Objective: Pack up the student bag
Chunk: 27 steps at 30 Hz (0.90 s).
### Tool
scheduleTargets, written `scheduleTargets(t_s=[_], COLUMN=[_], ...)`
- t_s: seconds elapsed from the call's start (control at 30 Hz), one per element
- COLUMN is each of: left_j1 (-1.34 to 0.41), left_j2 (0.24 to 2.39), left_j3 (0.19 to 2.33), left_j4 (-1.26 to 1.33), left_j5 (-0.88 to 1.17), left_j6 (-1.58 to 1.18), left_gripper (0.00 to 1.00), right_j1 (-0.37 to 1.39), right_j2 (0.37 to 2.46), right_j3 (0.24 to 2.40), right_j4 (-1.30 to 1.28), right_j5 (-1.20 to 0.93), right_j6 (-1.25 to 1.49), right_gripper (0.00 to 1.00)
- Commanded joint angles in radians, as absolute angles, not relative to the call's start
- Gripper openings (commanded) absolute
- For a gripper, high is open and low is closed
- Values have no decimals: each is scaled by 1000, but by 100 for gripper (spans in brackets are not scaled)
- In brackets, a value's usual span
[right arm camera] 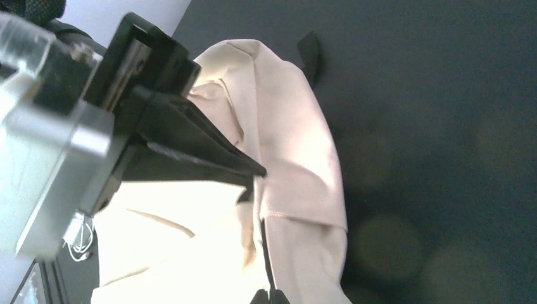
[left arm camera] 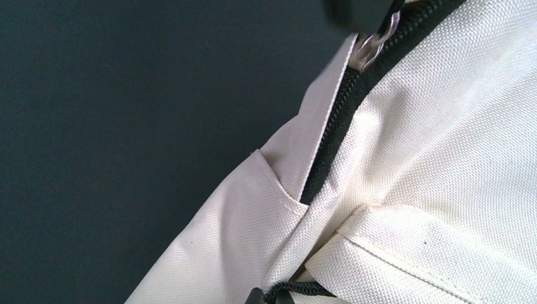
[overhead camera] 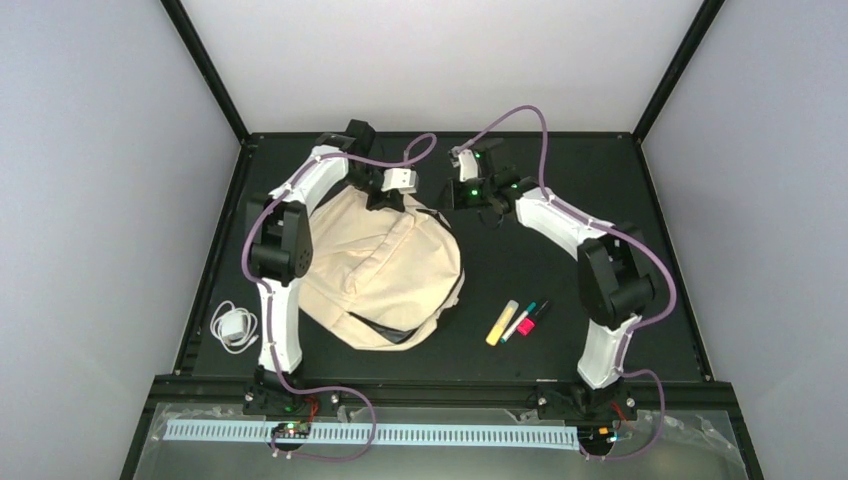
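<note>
The student bag (overhead camera: pixel 375 265) is a cream backpack lying flat left of the table's middle. My left gripper (overhead camera: pixel 385 200) is over the bag's far edge. In the left wrist view its tips (left arm camera: pixel 278 296) are shut on a black cord at a seam of the bag (left arm camera: pixel 405 158), below the dark zipper (left arm camera: pixel 329 139). My right gripper (overhead camera: pixel 448 200) is at the bag's far right corner. In the right wrist view its tips (right arm camera: pixel 269 296) are shut on a thin black zipper pull of the bag (right arm camera: pixel 297 126). The metal slider (left arm camera: pixel 366 50) shows at the zipper's upper end.
A yellow highlighter (overhead camera: pixel 502 322), a pink marker (overhead camera: pixel 522 322) and a dark pen (overhead camera: pixel 538 312) lie right of the bag. A white charger with its cable (overhead camera: pixel 235 326) lies at the left edge. A black strap end (right arm camera: pixel 309 54) sticks out beyond the bag.
</note>
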<state>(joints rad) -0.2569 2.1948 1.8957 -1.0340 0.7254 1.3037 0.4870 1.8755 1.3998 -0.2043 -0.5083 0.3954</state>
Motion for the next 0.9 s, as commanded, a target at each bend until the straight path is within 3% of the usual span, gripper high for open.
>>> scheduleTargets(t_s=[0.0, 0.3, 0.43, 0.47, 0.5, 0.53, 0.57, 0.6, 0.87], left_j1=[-202, -122, -121, -129, -145, -163, -187, -209, -326], left_j2=[2125, 2088, 2056, 2047, 2035, 2022, 2009, 2000, 2158], left_j3=[1863, 1852, 1896, 1915, 1927, 1930, 1928, 1920, 1992], left_j4=[-944, -934, -1051, -1103, -1128, -1132, -1126, -1106, -1116], left_j5=[644, 616, 761, 843, 889, 923, 944, 952, 887], left_j6=[1268, 1258, 1330, 1353, 1351, 1337, 1326, 1309, 1296], left_gripper=[1, 1, 2, 6, 32, 65, 88, 97, 99], right_j1=[457, 443, 444, 445, 444, 445, 445, 445, 445], right_j2=[1766, 1622, 1631, 1642, 1655, 1669, 1682, 1694, 1725], right_j3=[1337, 1205, 1217, 1231, 1250, 1270, 1289, 1306, 1363], right_j4=[-173, -234, -212, -205, -204, -204, -204, -205, -212], right_j5=[-522, -511, -568, -577, -581, -582, -584, -587, -600], right_j6=[382, 346, 364, 371, 374, 375, 376, 377, 380], right_gripper=[1, 1, 1, 1, 1, 1, 1, 1, 1])
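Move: The zip pull on the far right rim of the bag lies some 10 cm to the right of the left hand, about 2 cm back and level with it. The bag's middle is about 15 cm back and 4 cm left of that hand, 6 cm lower. From the right hand, the zip pull is just below the fingertips, about 3 cm down and 2 cm back; the bag's middle lies 16 cm back and 15 cm left, and the yellow marker 27 cm back and 14 cm right. The left fingers, still shut on the black cord at the bag's far end, draw it up and slightly left, then open wide and let go; the empty hand climbs on to about 8 cm in all and swings some 5 cm right and 3 cm back, over the rim. The right hand, keeping its pinch on the zip pull's string, eases back and right, then rises to about 4 cm up and edges forward again. ##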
